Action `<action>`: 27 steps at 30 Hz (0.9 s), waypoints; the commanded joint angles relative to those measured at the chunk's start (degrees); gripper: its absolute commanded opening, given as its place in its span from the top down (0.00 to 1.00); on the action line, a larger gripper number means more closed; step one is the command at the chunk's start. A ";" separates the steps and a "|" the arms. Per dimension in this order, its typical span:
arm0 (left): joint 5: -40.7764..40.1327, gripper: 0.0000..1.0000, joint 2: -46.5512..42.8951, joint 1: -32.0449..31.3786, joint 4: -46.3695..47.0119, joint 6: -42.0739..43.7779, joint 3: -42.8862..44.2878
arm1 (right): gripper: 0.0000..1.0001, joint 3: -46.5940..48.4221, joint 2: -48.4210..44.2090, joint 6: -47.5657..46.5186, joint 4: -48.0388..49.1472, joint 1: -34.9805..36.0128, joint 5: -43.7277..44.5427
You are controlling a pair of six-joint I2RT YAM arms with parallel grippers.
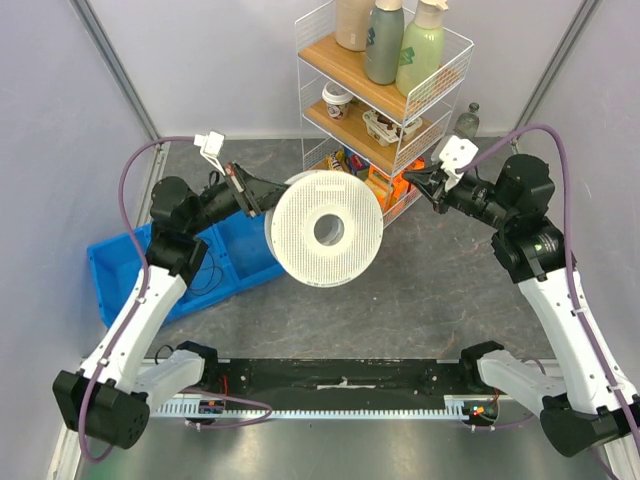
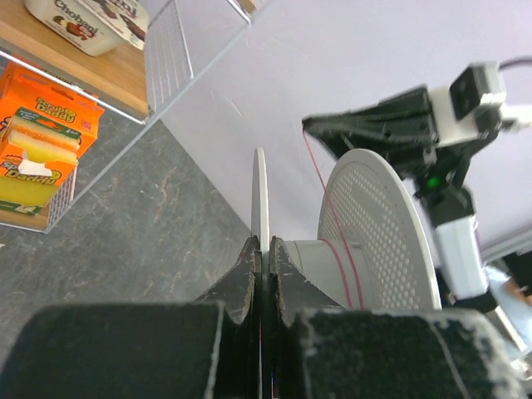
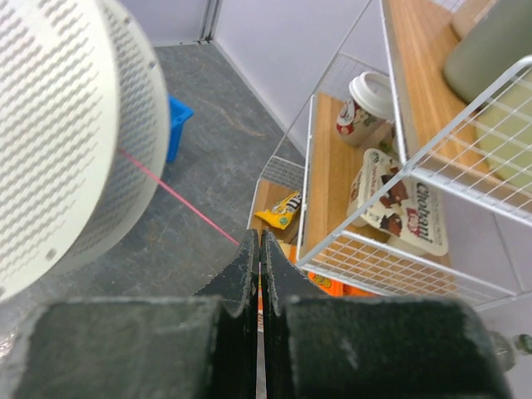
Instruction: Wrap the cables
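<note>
A white perforated spool [image 1: 328, 228] hangs in mid-air over the middle of the table, tilted on edge. My left gripper [image 1: 262, 205] is shut on the rim of its far flange, pinched between the fingertips. A thin red cable [image 2: 332, 216] is wound a couple of turns round the spool's hub [image 2: 309, 264] and runs taut up to my right gripper [image 2: 312, 125]. In the right wrist view the cable [image 3: 179, 197] stretches from the spool [image 3: 66, 133] to the tips of the right gripper [image 3: 260, 234], which is shut on it.
A white wire rack [image 1: 330, 55] stands at the back centre, close behind the right gripper, with bottles, a cup [image 3: 366, 104], a yoghurt pack [image 3: 403, 208] and sponge packs [image 2: 33, 158]. A blue bin [image 1: 120, 270] sits at the left under the left arm.
</note>
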 commanded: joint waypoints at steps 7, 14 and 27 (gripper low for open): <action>-2.01 0.98 3.39 4.91 5.37 -18.39 9.28 | 1.00 -9.00 -6.38 5.12 6.46 -2.67 -2.23; -6.15 0.98 5.58 5.26 4.04 -22.00 10.51 | 1.00 -12.79 -8.76 7.76 8.13 -2.67 -5.92; -18.89 0.99 9.19 5.44 -13.45 -26.92 19.65 | 1.00 -16.31 -9.29 14.53 16.21 3.30 -4.70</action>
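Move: The left gripper already pinches one flange of the white spool, whose middle lies about 8 cm to its right, 3 cm back and 1 cm higher. From the right gripper, shut on the red cable, the spool is some 14 cm left, 8 cm back and about level. The orange boxes sit about 10 cm ahead of the right gripper, 5 cm left and 30 cm below; the blue bin's middle is some 20 cm left of the left gripper, roughly 37 cm below, neither ahead nor back. Bring the left gripper forward about 7 cm, rising some 3 cm and easing a little left, rolling the wrist roughly 25 degrees so the spool's top leans forward, its flange kept pinched. Meanwhile draw the right gripper about 4 cm back and 3 cm down, ending slightly left, keeping the cable pinched, so that it changes to the base side of the spool's middle. ##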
